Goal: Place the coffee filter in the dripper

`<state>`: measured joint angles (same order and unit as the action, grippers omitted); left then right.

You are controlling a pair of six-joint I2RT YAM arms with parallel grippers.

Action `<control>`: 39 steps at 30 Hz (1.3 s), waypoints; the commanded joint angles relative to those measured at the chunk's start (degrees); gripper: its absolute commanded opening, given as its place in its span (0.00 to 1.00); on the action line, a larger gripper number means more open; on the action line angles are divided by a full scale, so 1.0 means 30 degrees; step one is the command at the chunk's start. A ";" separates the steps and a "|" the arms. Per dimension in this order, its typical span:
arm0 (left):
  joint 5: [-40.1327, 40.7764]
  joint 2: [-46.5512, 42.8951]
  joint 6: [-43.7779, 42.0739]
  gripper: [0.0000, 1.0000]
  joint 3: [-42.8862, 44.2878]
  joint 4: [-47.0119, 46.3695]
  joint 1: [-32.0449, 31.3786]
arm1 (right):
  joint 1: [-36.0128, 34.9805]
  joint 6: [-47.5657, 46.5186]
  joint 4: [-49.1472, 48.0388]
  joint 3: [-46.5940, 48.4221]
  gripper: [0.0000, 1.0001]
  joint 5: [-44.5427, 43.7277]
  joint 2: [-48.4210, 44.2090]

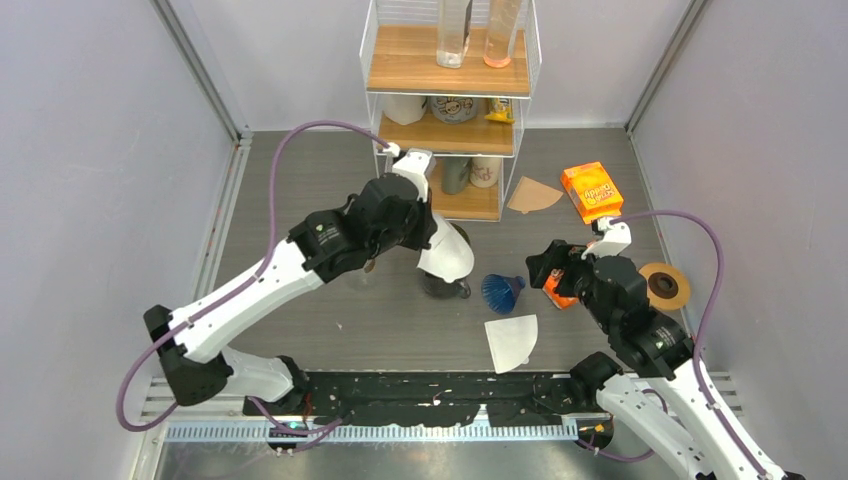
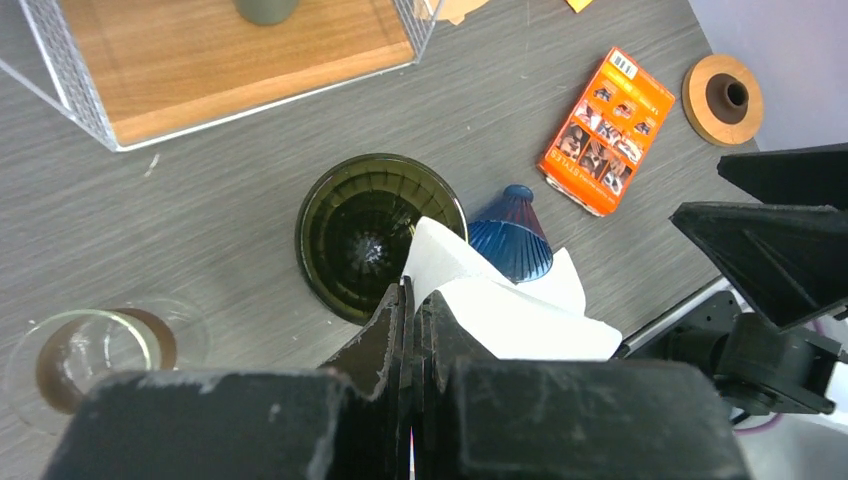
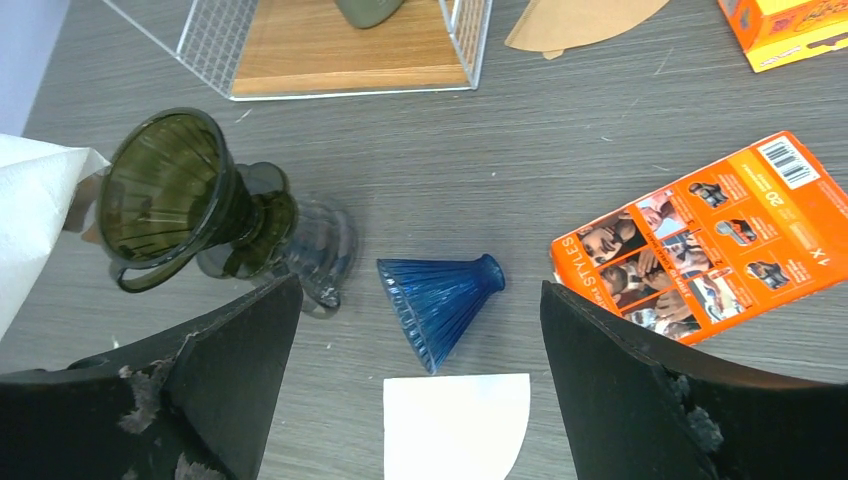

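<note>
My left gripper (image 2: 415,295) is shut on a white coffee filter (image 2: 500,310), pinching its edge. It hangs just above the near right rim of the dark green dripper (image 2: 365,235), which stands upright on a glass server. From above, the held coffee filter (image 1: 447,255) covers most of the dripper (image 1: 445,288). The right wrist view shows the dripper (image 3: 165,195) with the held filter (image 3: 35,220) at the left edge. My right gripper (image 3: 420,285) is open, empty, hovering over a blue dripper (image 3: 440,300) lying on its side and a second white filter (image 3: 457,425) flat on the table.
A wire and wood shelf rack (image 1: 450,100) stands at the back. A brown filter (image 1: 533,195) and an orange box (image 1: 591,190) lie right of it. Another orange box (image 3: 700,235) and a wooden ring (image 1: 665,285) lie by my right arm. A glass cup (image 2: 90,355) stands left of the dripper.
</note>
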<state>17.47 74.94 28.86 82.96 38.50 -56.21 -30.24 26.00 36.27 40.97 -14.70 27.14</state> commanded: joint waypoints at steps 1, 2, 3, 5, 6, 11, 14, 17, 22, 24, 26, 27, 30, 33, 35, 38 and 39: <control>-0.3427 0.1687 0.1278 0.00 0.2020 0.1807 0.1288 | 0.0031 -0.0499 -0.1343 -0.0180 0.95 -0.1375 0.0350; -0.4067 0.2092 0.1428 0.00 0.2350 0.2257 0.1551 | 0.0031 -0.0510 -0.1355 -0.0180 0.96 -0.1532 0.0413; -0.4488 0.2432 0.1546 0.00 0.2688 0.2500 0.1755 | 0.0031 -0.0519 -0.1372 -0.0202 0.95 -0.1598 0.0461; -0.5007 0.3157 0.1797 0.00 0.3080 0.2983 0.2095 | 0.0031 -0.0587 -0.1379 -0.0198 0.95 -0.1728 0.0625; -0.5133 0.3426 0.1929 0.00 0.3193 0.3125 0.2245 | 0.0024 -0.0628 -0.1388 -0.0189 0.95 -0.1745 0.0755; -0.5737 0.4279 0.2750 0.00 0.3179 0.3642 0.3103 | 0.0016 -0.0752 -0.1405 -0.0231 0.95 -0.1917 0.1253; -0.6185 0.4734 0.2852 0.00 0.3209 0.3758 0.3391 | 0.0030 -0.0756 -0.1420 -0.0185 0.95 -0.1920 0.1604; -0.6392 0.5147 0.2767 0.00 0.3364 0.3811 0.3556 | 0.0027 -0.0734 -0.1430 -0.0127 0.95 -0.1836 0.1883; -0.5303 0.5481 0.2499 0.04 0.3558 0.3869 0.3617 | 0.0025 -0.0727 -0.1500 -0.0093 0.95 -0.1778 0.2237; -0.4765 0.5564 0.2375 0.11 0.3637 0.4075 0.3651 | 0.0027 -0.0694 -0.1509 -0.0052 0.96 -0.1787 0.2322; -0.4387 0.5618 0.2186 0.21 0.3708 0.4198 0.3647 | 0.0030 -0.0708 -0.1503 0.0000 0.95 -0.1810 0.2359; -0.4352 0.5623 0.2083 0.26 0.3770 0.4259 0.3643 | 0.0031 -0.0703 -0.1509 0.0013 0.95 -0.1824 0.2412; -0.4500 0.5669 0.1788 0.35 0.3923 0.4352 0.3647 | 0.0016 -0.0704 -0.1501 0.0098 0.96 -0.1863 0.2520; -0.4337 0.5402 0.1611 0.42 0.3695 0.4107 0.3643 | 0.0030 -0.0672 -0.1567 0.0206 0.96 -0.1831 0.2613; -0.4101 0.5153 0.1579 0.53 0.3479 0.3887 0.3647 | 0.0023 -0.0639 -0.1649 0.0293 0.96 -0.1786 0.2681; -0.3905 0.4875 0.1452 0.68 0.3353 0.3832 0.3647 | 0.0025 -0.0613 -0.1746 0.0446 0.95 -0.1698 0.2846; -0.3864 0.4765 0.1343 0.72 0.3323 0.3784 0.3647 | 0.0029 -0.0611 -0.1763 0.0570 0.95 -0.1598 0.2892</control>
<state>4.34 92.12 34.17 92.44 51.18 -45.63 -30.24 24.14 34.13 40.16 -18.98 35.20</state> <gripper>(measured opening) 0.655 0.955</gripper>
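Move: The left hand holds the coffee filter by its edge. The dripper's middle is about 2 cm ahead of this hand, 3 cm to its right and 15 cm below; the carafe carrying it has its middle some 24 cm below the hand. On the table, the glass beaker is roughly 3 cm ahead and 13 cm left, and the blue funnel 15 cm right, level fore-and-aft. From the right hand the dripper is about 5 cm ahead, 21 cm left and 7 cm lower. Down and somewhat forward, the left hand lowers the held filter about 8 cm into the dripper's mouth, tipping its fingers some 25 degrees further down as it sinks. It then all but stops there and opens well over half, letting go of the paper. The empty right hand, still wide open, eases a few centimetres down and forward off to the side. ##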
